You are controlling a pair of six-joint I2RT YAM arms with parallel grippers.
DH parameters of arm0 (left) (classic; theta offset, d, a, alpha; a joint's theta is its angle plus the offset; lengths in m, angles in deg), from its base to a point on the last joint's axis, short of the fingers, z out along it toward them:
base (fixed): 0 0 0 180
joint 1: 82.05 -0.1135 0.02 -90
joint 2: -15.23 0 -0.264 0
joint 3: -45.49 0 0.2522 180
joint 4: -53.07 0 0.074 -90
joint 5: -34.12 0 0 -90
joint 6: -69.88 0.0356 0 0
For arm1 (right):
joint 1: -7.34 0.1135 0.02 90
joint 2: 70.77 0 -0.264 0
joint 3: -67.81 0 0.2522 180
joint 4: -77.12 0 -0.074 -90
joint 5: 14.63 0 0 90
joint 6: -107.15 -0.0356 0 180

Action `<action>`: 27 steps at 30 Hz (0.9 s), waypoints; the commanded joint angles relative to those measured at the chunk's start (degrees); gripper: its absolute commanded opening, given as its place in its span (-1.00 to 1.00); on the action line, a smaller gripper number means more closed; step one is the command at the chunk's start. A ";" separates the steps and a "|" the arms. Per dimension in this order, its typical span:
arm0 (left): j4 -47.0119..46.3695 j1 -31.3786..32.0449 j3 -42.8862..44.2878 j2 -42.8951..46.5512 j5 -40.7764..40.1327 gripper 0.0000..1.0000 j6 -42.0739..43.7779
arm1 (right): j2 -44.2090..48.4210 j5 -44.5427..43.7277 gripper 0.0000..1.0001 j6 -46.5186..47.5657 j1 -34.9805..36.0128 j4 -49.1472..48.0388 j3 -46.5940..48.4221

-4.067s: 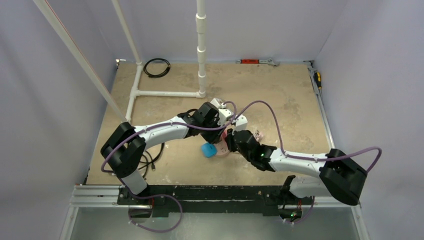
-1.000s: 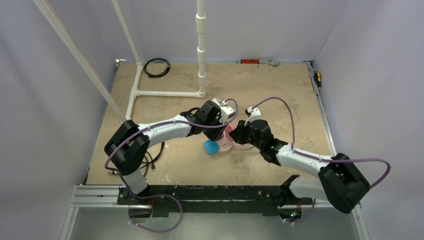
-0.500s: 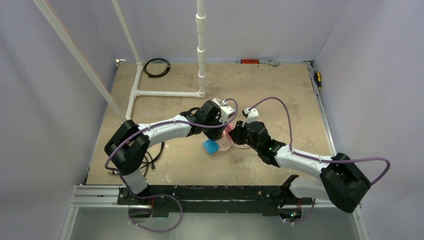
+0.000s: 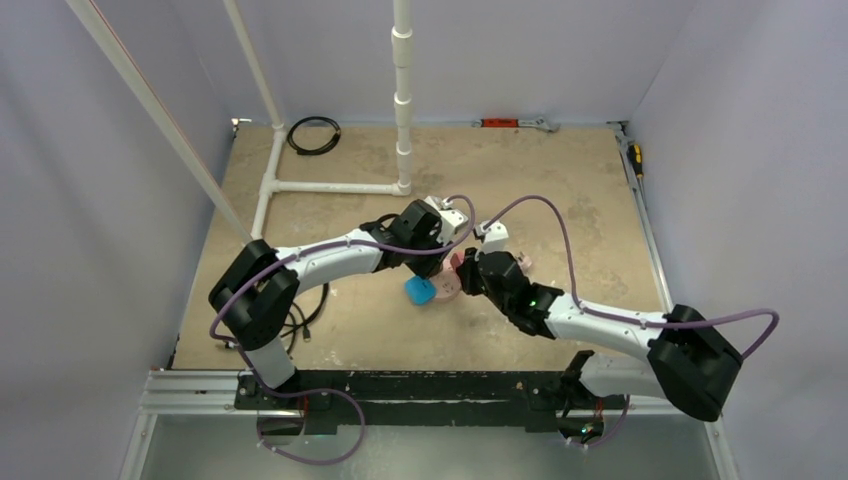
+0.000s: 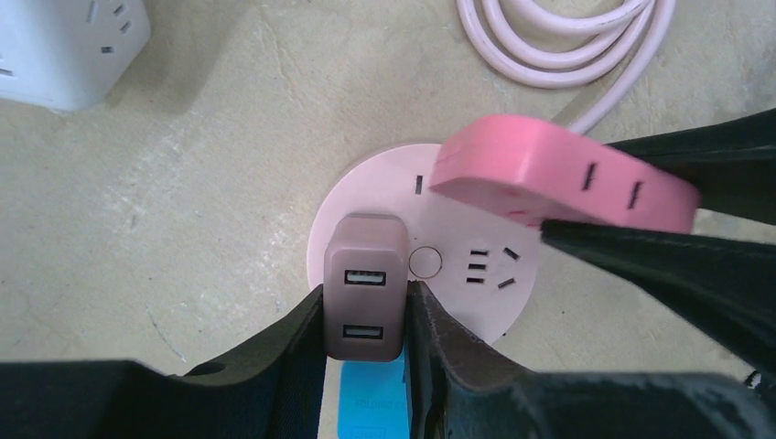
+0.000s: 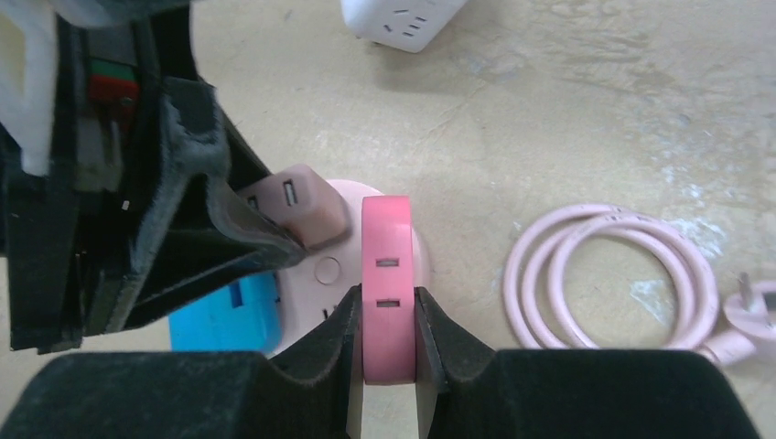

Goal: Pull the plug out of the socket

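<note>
The socket [image 5: 458, 265], a pale-pink round disc with slots, lies on the table. The plug [image 5: 364, 265], a dusty-pink square block with two USB ports, stands on its left rim; I cannot tell whether its prongs are still seated. My left gripper [image 5: 366, 293] is shut on the plug's sides. A deeper-pink slab [image 6: 386, 238] with two slots in its edge rises over the disc's right side. My right gripper [image 6: 387, 302] is shut on this slab. In the top view both grippers [image 4: 447, 262] [image 4: 468, 278] meet over the socket [image 4: 453, 276] and hide most of it.
A blue block [image 5: 371, 402] lies at the socket's near edge. The socket's coiled pink cord [image 6: 608, 274] rests to the right, its wall plug [image 6: 746, 306] beyond. A white power cube [image 5: 64, 37] sits nearby. A white pipe frame [image 4: 330, 187] and a black cable coil [image 4: 313, 135] stand at the back left.
The right wrist has swung a little left and toward the left gripper, keeping its grip on the pink slab. The left arm has stayed almost still on the plug.
</note>
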 commanded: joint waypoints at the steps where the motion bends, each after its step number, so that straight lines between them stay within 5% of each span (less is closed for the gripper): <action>1: 7.63 -1.66 -0.90 -1.53 -6.85 -1.00 -0.46 | 3.98 -6.47 -1.00 -3.10 0.21 5.70 1.82; 9: 6.81 -2.33 -1.27 2.63 -6.81 -1.00 0.03 | 13.75 -9.19 -1.00 -6.31 -1.26 11.00 0.22; 20: -0.36 -2.34 -5.18 13.04 -0.35 0.49 -0.07 | 3.97 11.31 -1.00 -2.40 -14.52 2.93 7.32; 27: -3.17 -2.76 -7.06 19.14 -1.36 0.67 -0.51 | -7.96 23.00 -1.00 -4.09 -20.61 -1.92 13.79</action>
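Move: The left fingers are shut on the brown USB plug, still in the round socket, whose middle lies about 2 cm back, 1 cm right and 3 cm below. The blue adapter is some 4 cm back and 3 cm left, the white plug about 12 cm ahead and 1 cm right. From the right hand, already gripping the pink plug, the white plug lies roughly 14 cm ahead and 3 cm left, the socket 1 cm ahead and 3 cm left, the cable coil 7 cm right and 1 cm ahead. Swing the right gripper, keeping its pinch on the pink plug, about 6 cm right and 4 cm up away from the socket, then curve forward and back left towards the white plug. Meanwhile drag the socket left by its USB plug with the left hand, nearly 4 cm, then open those fingers wide and lift some 6 cm clear. ##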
